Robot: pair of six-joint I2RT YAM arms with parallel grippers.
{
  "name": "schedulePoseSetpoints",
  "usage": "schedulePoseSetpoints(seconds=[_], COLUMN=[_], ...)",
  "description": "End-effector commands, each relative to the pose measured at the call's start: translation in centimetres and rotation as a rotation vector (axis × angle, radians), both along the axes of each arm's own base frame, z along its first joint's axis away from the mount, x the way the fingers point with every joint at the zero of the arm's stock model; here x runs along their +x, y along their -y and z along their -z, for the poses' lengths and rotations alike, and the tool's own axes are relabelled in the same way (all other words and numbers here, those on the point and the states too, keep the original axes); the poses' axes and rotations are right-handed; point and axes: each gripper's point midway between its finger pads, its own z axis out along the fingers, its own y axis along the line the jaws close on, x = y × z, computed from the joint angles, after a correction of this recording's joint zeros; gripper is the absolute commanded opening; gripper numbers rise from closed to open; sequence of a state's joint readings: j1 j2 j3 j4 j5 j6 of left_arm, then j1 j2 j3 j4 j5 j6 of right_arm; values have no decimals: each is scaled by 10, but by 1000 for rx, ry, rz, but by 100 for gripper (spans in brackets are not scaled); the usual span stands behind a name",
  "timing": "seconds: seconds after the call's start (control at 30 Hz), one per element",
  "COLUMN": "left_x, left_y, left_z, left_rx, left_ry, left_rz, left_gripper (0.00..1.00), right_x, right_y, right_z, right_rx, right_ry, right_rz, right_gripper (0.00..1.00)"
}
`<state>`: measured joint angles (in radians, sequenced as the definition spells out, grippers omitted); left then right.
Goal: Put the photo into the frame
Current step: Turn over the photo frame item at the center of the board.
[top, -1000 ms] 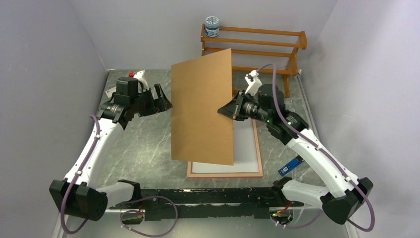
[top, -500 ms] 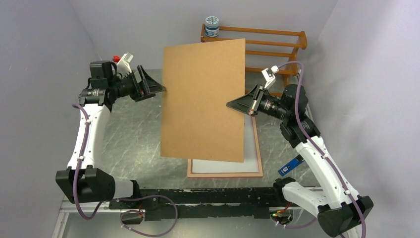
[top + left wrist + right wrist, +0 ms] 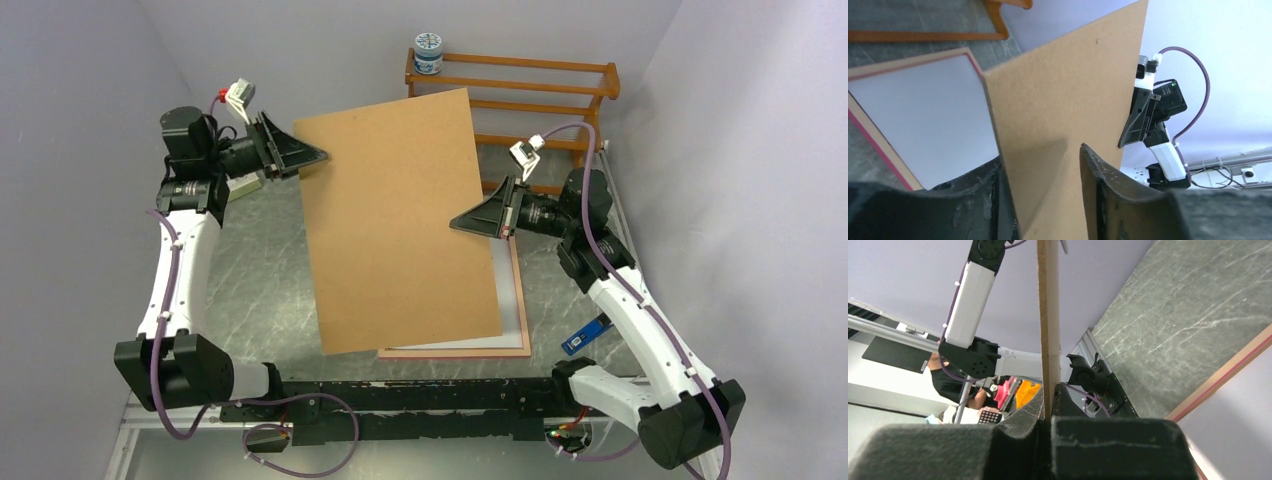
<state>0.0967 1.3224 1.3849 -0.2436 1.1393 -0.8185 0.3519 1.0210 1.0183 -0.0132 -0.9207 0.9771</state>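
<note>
The frame (image 3: 523,318) lies flat on the table, pale back up, with a pink edge (image 3: 879,146) showing in the left wrist view. A white sheet, the photo's plain back (image 3: 510,312) (image 3: 923,115), lies inside it. Above them a brown fibreboard panel (image 3: 400,220) is held up and tilted. My right gripper (image 3: 455,222) (image 3: 1049,390) is shut on the panel's right edge (image 3: 1048,300). My left gripper (image 3: 318,157) (image 3: 1040,155) straddles the panel's top left corner. One finger rests against the board (image 3: 1068,90); the other stands a gap away.
An orange-brown wooden rack (image 3: 540,85) stands against the back wall with a small jar (image 3: 428,53) on its top left. A blue object (image 3: 587,335) lies on the table right of the frame. Walls close in on both sides.
The panel has been raised and turned to face the camera, then tilted left. My left arm rose to its top left corner and its jaws narrowed around it. My right gripper kept its hold.
</note>
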Motion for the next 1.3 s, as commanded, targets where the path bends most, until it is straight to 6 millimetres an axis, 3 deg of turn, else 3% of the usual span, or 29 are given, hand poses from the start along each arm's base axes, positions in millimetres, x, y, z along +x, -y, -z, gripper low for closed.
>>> schedulePoseSetpoints(seconds=[0.0,0.23,0.33,0.63,0.73,1.07,1.13,1.27], left_x=[-9,-22,-25,-22,-21,-20,-24,-29], left_y=[-10,-9,-10,-41,-57,-130,-155,-181], left_z=[-24,-22,-26,-66,-69,-43,-38,-34], left_rx=[-50,-59,-45,30,104,371,430,503], left_ry=[69,90,102,154,121,23,7,-30], left_rz=[34,69,43,-282,-430,-866,-1007,-1141], left_gripper=[42,3,2,2,3,2,2,3], right_x=[-7,3,14,63,81,103,95,79], right_y=[1,-2,-3,16,28,39,20,-27], right_z=[-17,-8,-2,24,40,53,48,29], right_rx=[36,21,-9,-186,-263,-348,-368,-433], right_ry=[85,63,55,38,3,-5,48,182], right_rz=[-58,-64,-29,259,363,490,483,456], right_gripper=[0,0,1,77,89,90,90,90])
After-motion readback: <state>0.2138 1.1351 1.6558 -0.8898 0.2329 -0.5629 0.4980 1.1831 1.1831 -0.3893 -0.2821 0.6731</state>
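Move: The brown board is held by the right gripper on its right edge, its middle about 11 cm to that hand's left, level fore and aft and slightly lower. From the left hand, half closed around the board's left edge near the far corner, the middle lies some 13 cm right, 10 cm back and 4 cm down. The frame lies on the table, 24 cm right of the left hand, 4 cm back, 39 cm down; the small box is 17 cm ahead, 19 cm left, 38 cm down. Shut the left gripper on the board's left edge while the right gripper keeps its pinch and sinks 2 or 3 cm; then open the right fingers and draw that hand off forward and down over the frame, tipping its fingers downward. Carry the board left about 14 cm with the left gripper, arching up some 7 cm and back down, turning it roughly 50 degrees counter-clockwise. ##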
